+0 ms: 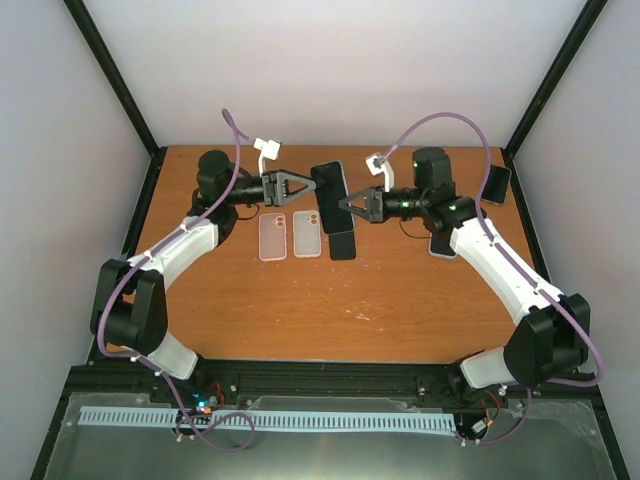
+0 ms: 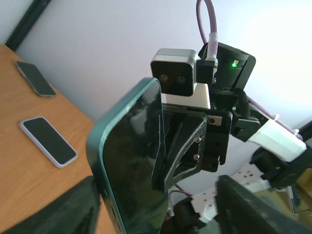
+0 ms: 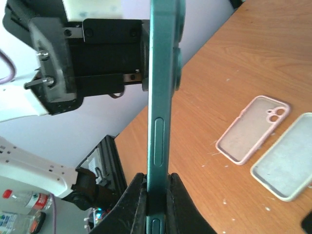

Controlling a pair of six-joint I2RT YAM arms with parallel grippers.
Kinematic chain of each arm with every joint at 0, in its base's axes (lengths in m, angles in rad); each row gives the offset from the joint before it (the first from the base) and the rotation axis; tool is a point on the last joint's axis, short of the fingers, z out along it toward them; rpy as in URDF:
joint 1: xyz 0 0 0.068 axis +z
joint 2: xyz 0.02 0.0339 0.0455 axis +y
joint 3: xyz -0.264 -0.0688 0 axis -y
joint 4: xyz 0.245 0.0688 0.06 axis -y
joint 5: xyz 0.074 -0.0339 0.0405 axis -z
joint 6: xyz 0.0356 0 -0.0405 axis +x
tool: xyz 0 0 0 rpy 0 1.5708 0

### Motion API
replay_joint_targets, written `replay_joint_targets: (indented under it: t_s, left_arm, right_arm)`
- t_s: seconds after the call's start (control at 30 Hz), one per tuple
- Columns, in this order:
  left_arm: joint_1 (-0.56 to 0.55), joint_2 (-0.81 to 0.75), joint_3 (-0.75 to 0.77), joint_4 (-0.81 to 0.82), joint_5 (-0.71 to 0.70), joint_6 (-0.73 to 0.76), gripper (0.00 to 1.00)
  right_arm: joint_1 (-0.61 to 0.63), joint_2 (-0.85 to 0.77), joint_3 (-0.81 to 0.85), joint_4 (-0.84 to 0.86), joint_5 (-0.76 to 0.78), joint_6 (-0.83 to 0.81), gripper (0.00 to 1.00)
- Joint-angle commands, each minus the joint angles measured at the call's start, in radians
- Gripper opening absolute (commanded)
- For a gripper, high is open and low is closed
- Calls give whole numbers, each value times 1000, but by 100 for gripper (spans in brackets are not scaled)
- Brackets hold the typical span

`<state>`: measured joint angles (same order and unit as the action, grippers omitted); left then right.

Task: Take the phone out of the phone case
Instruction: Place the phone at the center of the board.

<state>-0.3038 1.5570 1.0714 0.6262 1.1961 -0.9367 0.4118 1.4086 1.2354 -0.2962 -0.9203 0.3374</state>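
A teal phone (image 1: pixel 330 183) is held about flat in the air, screen up, above the back of the table. My right gripper (image 1: pixel 343 207) is shut on the middle of one long side, the fingers pressed on both faces (image 3: pixel 158 195). The phone's side buttons (image 3: pixel 161 141) show in the right wrist view. My left gripper (image 1: pixel 312 187) stands open at the phone's other side; its dark fingers (image 2: pixel 48 209) lie wide apart on either side of the phone (image 2: pixel 131 161), clear of it. An empty pink phone case (image 1: pixel 272 237) and an empty pale one (image 1: pixel 307 235) lie on the table. I cannot tell whether the teal shell is a case.
A black phone (image 1: pixel 343 245) lies flat beside the pale case. Two more phones (image 2: pixel 34 78) (image 2: pixel 48 141) lie at the table's right side, one near the back corner (image 1: pixel 497 183). Black frame posts and white walls bound the table.
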Motion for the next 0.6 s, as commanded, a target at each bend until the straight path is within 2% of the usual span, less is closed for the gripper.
replay_joint_targets:
  t_s: [0.0, 0.1, 0.2, 0.4, 0.57]
  left_arm:
    - [-4, 6, 67, -68, -28, 76, 71]
    - [-5, 9, 87, -141, -56, 129, 82]
    - [-3, 8, 115, -243, -90, 206, 99]
    - [-3, -8, 175, -432, -172, 354, 100]
    - [-3, -17, 186, -494, -203, 404, 100]
  right_arm:
    - [-75, -40, -13, -19, 20, -20, 3]
    - [-102, -62, -37, -42, 32, -39, 3]
    - [-124, -80, -67, -74, 48, -71, 3]
    - [-195, -63, -107, -177, 116, -199, 3]
    - [-259, 4, -138, -211, 157, -241, 3]
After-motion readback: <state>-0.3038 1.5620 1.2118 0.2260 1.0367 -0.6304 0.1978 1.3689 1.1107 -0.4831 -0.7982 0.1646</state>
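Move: The right hand already holds the bare phone by its edge. The free spot on the board where it seems to be headed lies about 8 cm ahead, 8 cm right and 24 cm below. From that hand, and as far below, the dark phone is 8 cm straight ahead, and the clear case 9 cm ahead and 10 cm left. From the left hand, the spot is about 5 cm ahead, 14 cm right and 26 cm below. Right hand carries the phone about 9 cm right, 7 down towards the board; left opens fully, moving forward. ##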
